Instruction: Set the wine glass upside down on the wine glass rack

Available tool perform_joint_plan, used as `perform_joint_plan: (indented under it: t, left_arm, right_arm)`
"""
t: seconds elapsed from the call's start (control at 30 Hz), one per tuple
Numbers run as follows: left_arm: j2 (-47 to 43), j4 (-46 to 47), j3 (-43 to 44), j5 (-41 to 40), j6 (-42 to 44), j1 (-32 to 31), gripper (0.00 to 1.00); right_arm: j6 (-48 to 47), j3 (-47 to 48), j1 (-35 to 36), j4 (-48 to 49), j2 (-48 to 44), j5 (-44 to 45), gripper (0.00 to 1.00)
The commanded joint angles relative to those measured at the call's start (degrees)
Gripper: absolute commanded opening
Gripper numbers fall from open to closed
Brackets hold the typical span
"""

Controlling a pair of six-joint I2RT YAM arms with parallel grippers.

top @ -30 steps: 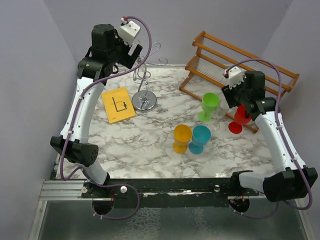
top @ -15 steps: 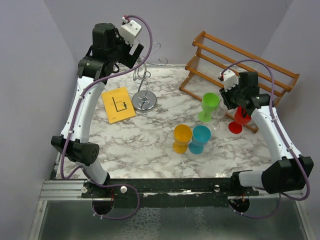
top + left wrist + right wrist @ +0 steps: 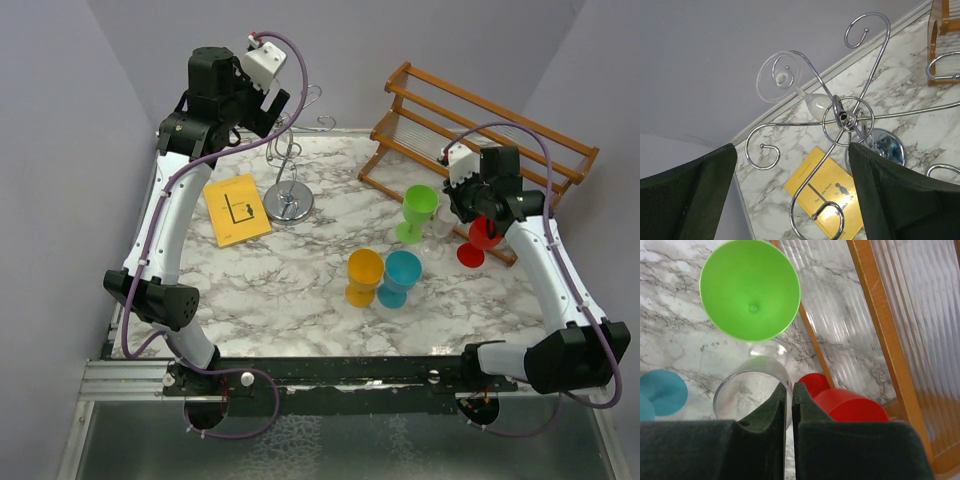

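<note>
The chrome wine glass rack (image 3: pixel 290 165) stands at the back left on its disc base. In the left wrist view I look down on its hub (image 3: pixel 842 117) and scroll arms. A clear wine glass (image 3: pixel 816 103) hangs upside down from one arm, its foot (image 3: pixel 780 76) caught in the curl. My left gripper (image 3: pixel 791 147) is open and empty above the rack. My right gripper (image 3: pixel 789 386) is shut on the rim of a second clear wine glass (image 3: pixel 747 390), which stands upright between a green glass (image 3: pixel 750 290) and a red glass (image 3: pixel 850 405).
A yellow book (image 3: pixel 236 209) lies left of the rack base. The green (image 3: pixel 418 212), red (image 3: pixel 483 238), orange (image 3: pixel 364 275) and blue (image 3: pixel 402 275) glasses stand at centre right. A brown wooden slatted rack (image 3: pixel 480 135) stands at the back right, just behind the red glass.
My right wrist has dropped slightly over the clear glass. My left gripper has stayed still above the chrome rack.
</note>
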Motion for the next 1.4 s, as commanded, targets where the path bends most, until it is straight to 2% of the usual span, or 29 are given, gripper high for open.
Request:
perform_joint_plan:
  t: [0.0, 0.13, 0.33, 0.5, 0.77, 1.07, 1.37]
  left_arm:
    - [0.2, 0.3, 1.5, -0.9, 1.0, -0.4, 0.97]
    - [0.2, 0.7, 1.0, -0.9, 1.3, -0.4, 0.97]
    - [-1.0, 1.8, -0.8, -0.7, 1.8, -0.4, 0.98]
    - [-2.2, 2.5, -2.1, 0.2, 1.6, -0.4, 0.98]
    - [-3.7, 4.4, -4.0, 2.3, -0.7, -0.4, 0.98]
    - [-5.4, 7.7, -5.6, 15.8, -13.7, -0.4, 0.98]
    - [-3.5, 13.3, -2.5, 27.3, -30.3, -0.4, 0.92]
  right_arm:
    - [-3.3, -1.1, -0.2, -4.1, -5.0, 0.4, 0.02]
    - [-5.1, -2.0, -0.2, -6.4, -7.7, -3.6, 0.02]
    - [-5.9, 0.5, -0.2, -8.5, -6.8, -11.9, 0.02]
    - [-5.7, 5.0, -0.2, -10.4, -4.1, -19.5, 0.02]
    - [-2.2, 13.5, -0.2, -7.0, 0.0, -27.9, 0.02]
    - [7.5, 26.0, -0.2, 0.7, 6.3, -40.4, 0.02]
    - [23.0, 34.2, -0.2, 15.0, 8.3, -35.0, 0.02]
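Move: The right hand already pinches the clear wine glass by its rim; the metal glass rack's hub is about 36 cm to its left, 18 cm ahead and 12 cm above. The green cup stands some 8 cm left and 3 cm ahead, the red cup 5 cm right and 2 cm back, both roughly 11 cm lower. From the left hand, the clear glass is about 37 cm right, 13 cm back and 31 cm below. Still pinching the glass, right hand backs 5 cm, tilts and rises 20 leftward; open left hand swings right. ##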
